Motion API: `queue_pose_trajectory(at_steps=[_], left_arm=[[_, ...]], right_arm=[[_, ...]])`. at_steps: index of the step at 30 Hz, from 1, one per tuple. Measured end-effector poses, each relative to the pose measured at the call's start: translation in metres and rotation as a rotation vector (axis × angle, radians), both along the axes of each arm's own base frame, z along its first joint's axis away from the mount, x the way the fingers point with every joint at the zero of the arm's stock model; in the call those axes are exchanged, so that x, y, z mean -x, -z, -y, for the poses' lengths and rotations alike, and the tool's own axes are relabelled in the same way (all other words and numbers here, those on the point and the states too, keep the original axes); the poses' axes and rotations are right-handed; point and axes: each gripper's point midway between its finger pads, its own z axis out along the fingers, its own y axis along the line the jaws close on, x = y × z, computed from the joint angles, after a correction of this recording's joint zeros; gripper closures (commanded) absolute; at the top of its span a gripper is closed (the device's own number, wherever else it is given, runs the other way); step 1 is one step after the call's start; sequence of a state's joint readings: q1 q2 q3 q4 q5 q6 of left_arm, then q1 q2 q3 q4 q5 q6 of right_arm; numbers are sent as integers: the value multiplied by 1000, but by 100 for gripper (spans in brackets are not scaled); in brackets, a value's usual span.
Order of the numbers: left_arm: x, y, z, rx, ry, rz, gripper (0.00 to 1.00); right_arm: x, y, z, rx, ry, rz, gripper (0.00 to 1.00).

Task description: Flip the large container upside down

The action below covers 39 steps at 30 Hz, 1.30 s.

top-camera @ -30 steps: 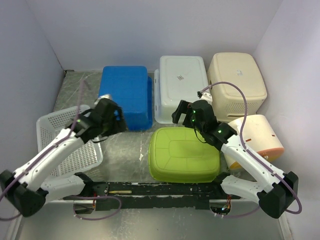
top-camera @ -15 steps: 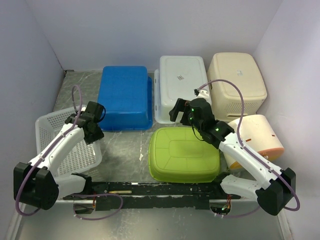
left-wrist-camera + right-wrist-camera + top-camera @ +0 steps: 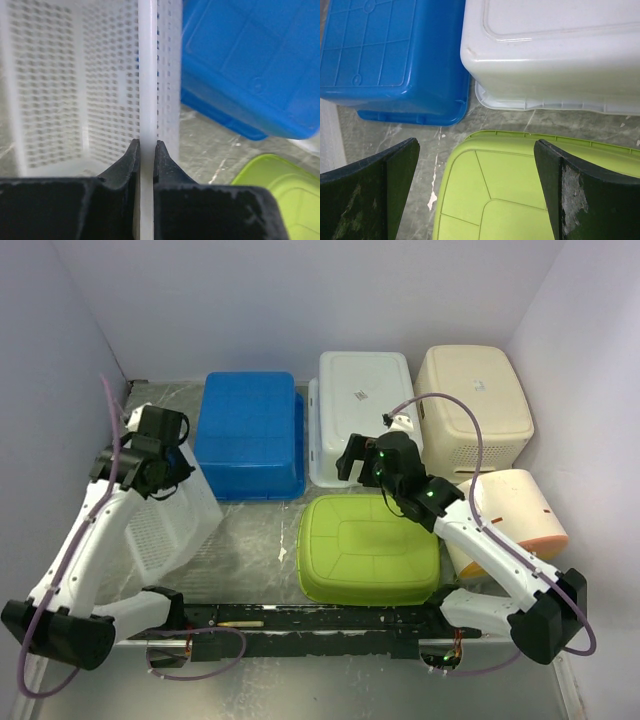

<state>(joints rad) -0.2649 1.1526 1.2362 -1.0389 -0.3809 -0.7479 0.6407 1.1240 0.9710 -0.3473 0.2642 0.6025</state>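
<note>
The large white perforated basket (image 3: 178, 525) stands tipped up on its side at the left, its open side facing left towards the wall. My left gripper (image 3: 160, 478) is shut on the basket's rim (image 3: 147, 75), which runs as a white strip between the two black fingers (image 3: 125, 160). The basket's mesh wall (image 3: 60, 85) fills the left of the left wrist view. My right gripper (image 3: 362, 460) is open and empty. It hovers over the far edge of the green bin (image 3: 510, 180), which is upside down.
A blue bin (image 3: 250, 430), a white bin (image 3: 362, 410) and a beige bin (image 3: 470, 400) stand upside down in the back row. A cream and orange container (image 3: 515, 510) lies on its side at the right. The green bin (image 3: 370, 548) sits in the front middle.
My left arm has swung up and to the left with the basket's rim in its grip. The basket has gone from lying flat to standing on its side. The right arm has barely moved.
</note>
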Motion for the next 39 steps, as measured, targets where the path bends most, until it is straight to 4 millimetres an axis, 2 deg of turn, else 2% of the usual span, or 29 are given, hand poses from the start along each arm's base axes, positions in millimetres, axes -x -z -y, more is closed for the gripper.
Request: queue_pose_trajectory(at_steps=[7, 10, 14, 23, 30, 39], left_arm=[[7, -71, 6, 86, 21, 173, 93], [15, -87, 6, 110, 20, 210, 93], [26, -96, 5, 136, 22, 238, 93], [33, -94, 12, 134, 109, 245, 93], [36, -91, 12, 143, 102, 246, 93], [61, -50, 9, 170, 52, 141, 93]], right_arm=[[-3, 7, -6, 18, -25, -20, 0], [-4, 2, -9, 5, -34, -10, 0], [-5, -1, -13, -8, -48, -4, 0], [-6, 5, -21, -15, -77, -23, 0], [-4, 3, -26, -29, -104, -25, 0], [1, -4, -46, -97, -205, -6, 0]])
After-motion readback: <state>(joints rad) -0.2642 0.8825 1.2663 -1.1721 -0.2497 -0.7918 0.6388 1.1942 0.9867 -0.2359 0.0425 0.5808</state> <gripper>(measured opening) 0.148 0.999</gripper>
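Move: The left hand already pinches the rim of the white perforated basket, whose middle hangs about 7 cm back, 4 cm left and 11 cm below it. The blue container lies some 9 cm ahead and 13 cm right of that hand. From the right hand, open and empty, the basket is about 38 cm left and 10 cm back; the green container is roughly 13 cm back and 4 cm right, the blue one about 6 cm ahead and 21 cm left. Keeping its pinch on the white basket's rim, the left hand lifts it about 10 cm while drawing back a little, its fingers tipping up toward forward by some 15 degrees. It pauses there, then eases farther back and sinks again by about half that rise. The open right hand drifts left towards the basket, faster at the end, turning slightly counter-clockwise. ##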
